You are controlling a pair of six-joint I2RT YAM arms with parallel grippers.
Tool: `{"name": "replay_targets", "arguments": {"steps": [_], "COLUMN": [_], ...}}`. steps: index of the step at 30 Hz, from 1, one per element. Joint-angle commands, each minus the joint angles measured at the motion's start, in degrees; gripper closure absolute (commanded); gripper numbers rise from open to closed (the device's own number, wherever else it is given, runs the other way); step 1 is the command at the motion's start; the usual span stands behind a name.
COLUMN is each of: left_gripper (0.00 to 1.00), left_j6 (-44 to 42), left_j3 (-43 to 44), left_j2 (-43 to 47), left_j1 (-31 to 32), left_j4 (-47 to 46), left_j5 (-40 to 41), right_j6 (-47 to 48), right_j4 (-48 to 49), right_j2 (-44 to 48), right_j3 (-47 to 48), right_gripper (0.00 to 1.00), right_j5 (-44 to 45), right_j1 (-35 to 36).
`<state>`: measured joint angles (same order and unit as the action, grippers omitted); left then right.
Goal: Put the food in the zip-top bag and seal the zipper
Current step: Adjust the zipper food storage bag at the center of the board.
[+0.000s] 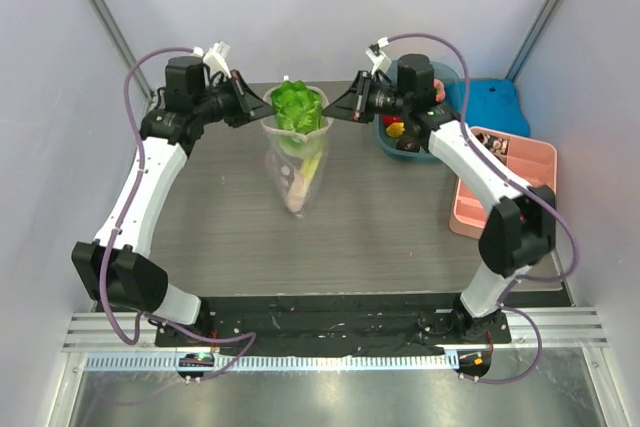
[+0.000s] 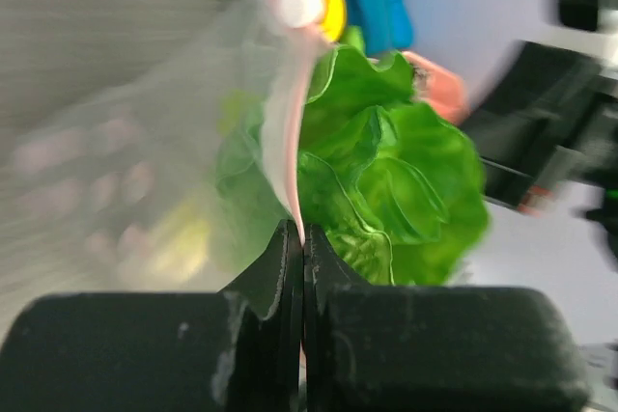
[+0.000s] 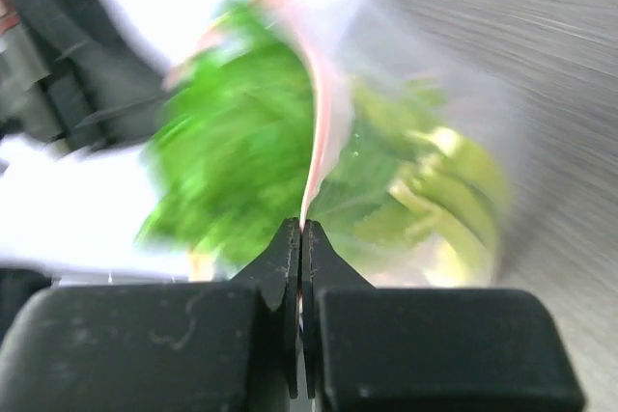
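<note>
The clear zip-top bag hangs between my two grippers above the table, its mouth at the top. A leafy green lettuce head sticks out of the mouth, and a pale celery-like stalk shows through the plastic lower down. My left gripper is shut on the left end of the pink zipper. My right gripper is shut on the zipper's right end. In the left wrist view the lettuce fills the space past the gripper. The right wrist view shows the lettuce left of the gripper.
A teal bowl with small toy food stands at the back right under the right arm. A blue block and a pink compartment tray lie at the right edge. The bag's bottom hangs clear above the grey table.
</note>
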<state>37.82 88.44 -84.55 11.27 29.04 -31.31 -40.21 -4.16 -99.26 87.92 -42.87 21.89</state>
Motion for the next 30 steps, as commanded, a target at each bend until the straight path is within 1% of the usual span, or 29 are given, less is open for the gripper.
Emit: {"name": "replay_targets", "arguments": {"steps": [1, 3, 5, 6, 8, 9, 10, 12, 14, 17, 19, 21, 23, 26, 27, 29, 30], "left_gripper": [1.00, 1.00, 1.00, 1.00, 1.00, 1.00, 1.00, 1.00, 1.00, 1.00, 1.00, 1.00, 1.00, 1.00, 1.00, 1.00, 1.00], "left_j6": [-15.49, -16.81, -18.22, -18.75, -21.28, -21.82, -21.83, -20.69, -19.20, -18.14, -18.66, -19.36, -18.23, -14.80, -13.84, -13.57, -13.83], "left_j3": [4.54, 4.89, 6.12, 6.30, 4.65, 3.24, 2.18, 1.03, 2.08, 3.57, 1.57, 2.16, 3.75, 3.49, 2.18, 1.21, 0.68], "left_j2": [3.95, 4.66, 5.62, 5.98, 7.29, 7.73, 8.00, 8.00, 8.26, 8.96, 8.97, 6.78, 4.93, 4.48, 5.36, 6.68, 7.90], "left_j1": [1.39, 1.91, 2.44, 2.79, 3.49, 3.93, 4.02, 4.11, 4.11, 4.03, 4.20, 4.11, 4.11, 3.24, 2.97, 2.71, 2.71], "left_j4": [9.98, 11.12, 11.65, 11.66, 11.66, 11.05, 10.95, 11.56, 11.74, 11.22, 9.99, 13.31, 18.04, 18.08, 17.03, 14.05, 12.99], "left_j5": [7.66, 7.58, 7.76, 7.23, 7.58, 8.62, 8.55, 8.02, 7.41, 6.35, 7.39, 8.72, 8.81, 6.89, 6.09, 5.39, 4.95], "right_j6": [9.68, 11.28, 12.60, 13.57, 16.82, 17.70, 18.75, 19.29, 20.34, 21.39, 23.76, 25.44, 26.92, 27.90, 27.81, 26.68, 24.32], "right_j4": [-7.42, -11.37, -14.02, -17.16, -18.51, -18.51, -18.43, -17.81, -17.72, -16.67, -16.40, -16.67, -17.36, -18.25, -18.25, -18.25, -18.16], "right_j2": [9.95, 10.49, 10.32, 10.32, 10.84, 10.93, 11.02, 10.23, 9.53, 9.00, 8.65, 7.42, 6.72, 5.92, 5.66, 5.05, 4.70], "right_j3": [2.69, 4.36, 8.31, 9.54, 9.47, 8.25, 6.06, 4.55, 4.54, 6.03, 5.07, 4.37, 4.45, 5.33, 5.94, 7.34, 7.96], "right_gripper": [0.99, 0.99, 0.99, 0.99, 0.99, 0.99, 0.99, 0.99, 0.99, 0.99, 0.99, 0.99, 0.99, 0.99, 0.83, 0.61, 0.42], "right_j5": [-0.90, 0.41, 1.21, 2.95, 4.11, 4.81, 6.21, 6.48, 7.45, 6.58, 7.36, 6.40, 5.87, 4.99, 4.64, 4.12, 3.85], "right_j1": [4.03, 4.56, 5.00, 5.18, 5.53, 5.62, 5.45, 5.45, 5.36, 5.18, 5.18, 4.83, 4.74, 4.30, 3.43, 2.02, -0.25]}}
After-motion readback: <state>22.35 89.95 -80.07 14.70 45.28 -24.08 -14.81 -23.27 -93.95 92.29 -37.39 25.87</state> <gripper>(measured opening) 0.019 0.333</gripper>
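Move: Each gripper already pinches one side of the bag's rim. The lettuce sticks out of the mouth between them, about 5 cm to the left hand's right and 5 cm to the right hand's left, level fore and aft, its middle roughly 1 cm lower than either. Inside the hanging bag, the celery lies about 6 cm back of the right hand, 4 cm left and 12 below. The blue bin is some 22 cm right of the right hand, 10 farther out and 22 below. Keep both pinches on the rim and jerk the right gripper back about 7 cm and up 8, then bring it down again by as much, easing forward a little, to shake the lettuce in. Meanwhile draw the left gripper back 5 cm, still pinching, and sink slightly at the end. Roll both until the fingers dip some 15 degrees more, then part the right fingers slightly to free its rim. ##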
